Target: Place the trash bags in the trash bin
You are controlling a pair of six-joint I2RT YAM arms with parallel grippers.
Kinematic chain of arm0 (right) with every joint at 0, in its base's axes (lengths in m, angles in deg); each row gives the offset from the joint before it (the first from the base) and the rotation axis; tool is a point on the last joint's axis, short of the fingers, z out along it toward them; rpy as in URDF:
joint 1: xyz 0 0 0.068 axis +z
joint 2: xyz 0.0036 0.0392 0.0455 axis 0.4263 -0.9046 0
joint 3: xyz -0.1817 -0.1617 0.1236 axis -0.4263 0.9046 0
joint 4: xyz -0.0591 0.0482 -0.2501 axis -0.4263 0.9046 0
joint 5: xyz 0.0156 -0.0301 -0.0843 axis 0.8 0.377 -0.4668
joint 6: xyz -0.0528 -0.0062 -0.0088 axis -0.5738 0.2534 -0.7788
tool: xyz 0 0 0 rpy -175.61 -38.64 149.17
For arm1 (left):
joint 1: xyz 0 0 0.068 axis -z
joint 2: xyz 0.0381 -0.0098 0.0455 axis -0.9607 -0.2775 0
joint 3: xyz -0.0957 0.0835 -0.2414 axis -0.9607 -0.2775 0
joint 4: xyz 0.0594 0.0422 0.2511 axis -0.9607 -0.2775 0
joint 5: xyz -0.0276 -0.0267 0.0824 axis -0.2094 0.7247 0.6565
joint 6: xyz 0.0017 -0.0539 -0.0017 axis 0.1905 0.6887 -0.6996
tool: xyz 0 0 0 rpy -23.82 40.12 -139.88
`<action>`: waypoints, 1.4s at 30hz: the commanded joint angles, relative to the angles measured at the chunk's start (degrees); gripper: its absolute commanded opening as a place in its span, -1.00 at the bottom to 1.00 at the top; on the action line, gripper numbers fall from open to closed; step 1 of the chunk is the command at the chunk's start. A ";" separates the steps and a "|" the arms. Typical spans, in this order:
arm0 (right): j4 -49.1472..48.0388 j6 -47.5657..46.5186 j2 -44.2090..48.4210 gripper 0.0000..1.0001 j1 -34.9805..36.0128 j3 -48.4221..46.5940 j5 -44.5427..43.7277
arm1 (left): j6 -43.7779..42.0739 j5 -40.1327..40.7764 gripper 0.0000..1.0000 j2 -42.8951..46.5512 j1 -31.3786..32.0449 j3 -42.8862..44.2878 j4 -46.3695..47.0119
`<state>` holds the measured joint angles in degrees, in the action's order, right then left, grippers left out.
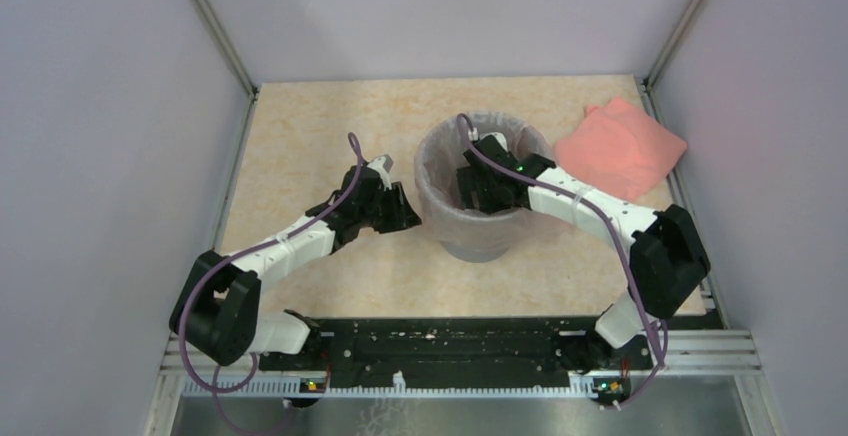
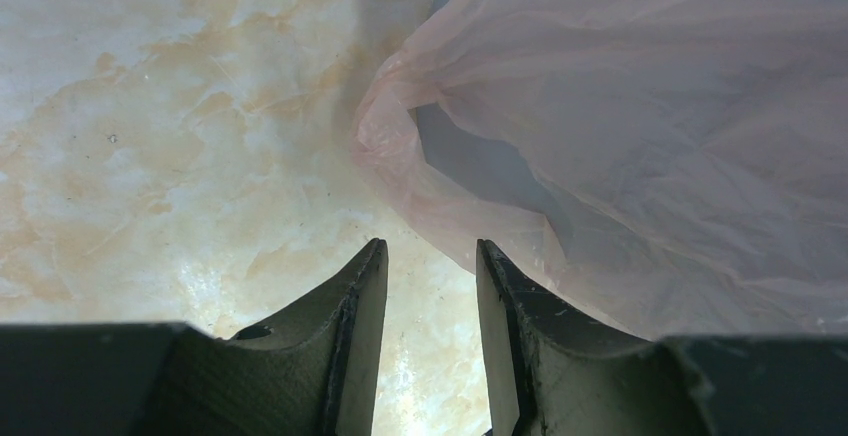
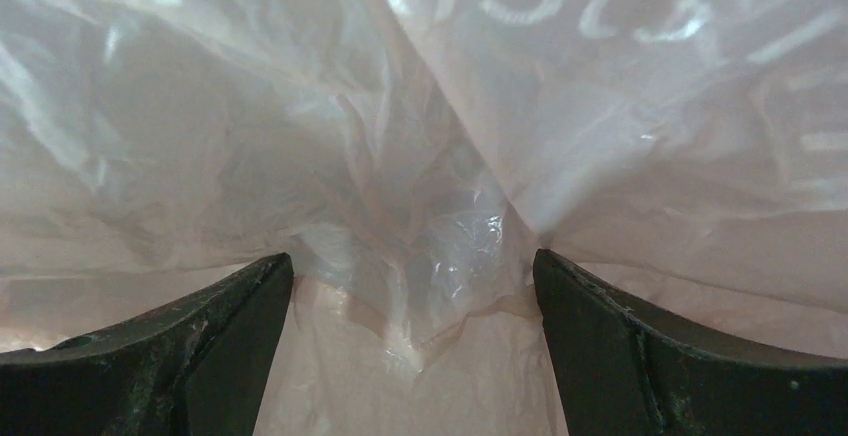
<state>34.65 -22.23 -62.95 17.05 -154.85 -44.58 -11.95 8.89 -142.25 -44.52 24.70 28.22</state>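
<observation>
The grey trash bin (image 1: 472,244) stands at the table's centre. The pale pink translucent trash bag (image 1: 432,178) lines it and is folded over its rim. My right gripper (image 1: 484,188) reaches down inside the bin. In the right wrist view it (image 3: 412,258) is wide open, with crumpled bag film (image 3: 430,166) and faint lettering around and ahead of it; nothing is pinched. My left gripper (image 1: 398,214) sits outside the bin's left wall. It (image 2: 431,246) is partly open, with bare table showing between its fingers. The bag's draped edge (image 2: 650,106) lies just beyond its right finger.
An opaque salmon-pink folded bundle (image 1: 620,146) lies at the back right, near the right wall. Pale walls and metal rails enclose the marbled tabletop (image 1: 300,126). The arms' black base rail (image 1: 450,346) runs along the near edge.
</observation>
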 commanded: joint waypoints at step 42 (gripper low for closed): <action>-13.57 0.34 -9.63 0.74 -1.15 5.58 -9.45 | -1.43 -2.19 -0.11 0.68 0.24 2.57 -0.15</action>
<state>23.17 -22.08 -71.21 16.41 -150.06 -51.24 -12.60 7.49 -142.27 -44.52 24.96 27.50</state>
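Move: The right hand is already down inside the trash bin, close to the middle of its width, with the lining bag's sagging floor about 3 cm ahead of it and 8 cm below. The other, flat red bag lies on the table some 32 cm to its right, 17 cm farther out and 11 cm lower. From the left hand, which waits beside the bin, that bag floor lies roughly 4 cm ahead, 13 cm to the right and 5 cm below. Downward and somewhat forward, the right hand sinks about 6 cm deeper into the bin and goes roughly 3 cm forward, drifting a touch left before coming back slightly right. Its fingers stay wide open and pointing steeply down, spread against the bag's film and pushing the lining towards the bin's floor, with only a slight roll of the wrist. ##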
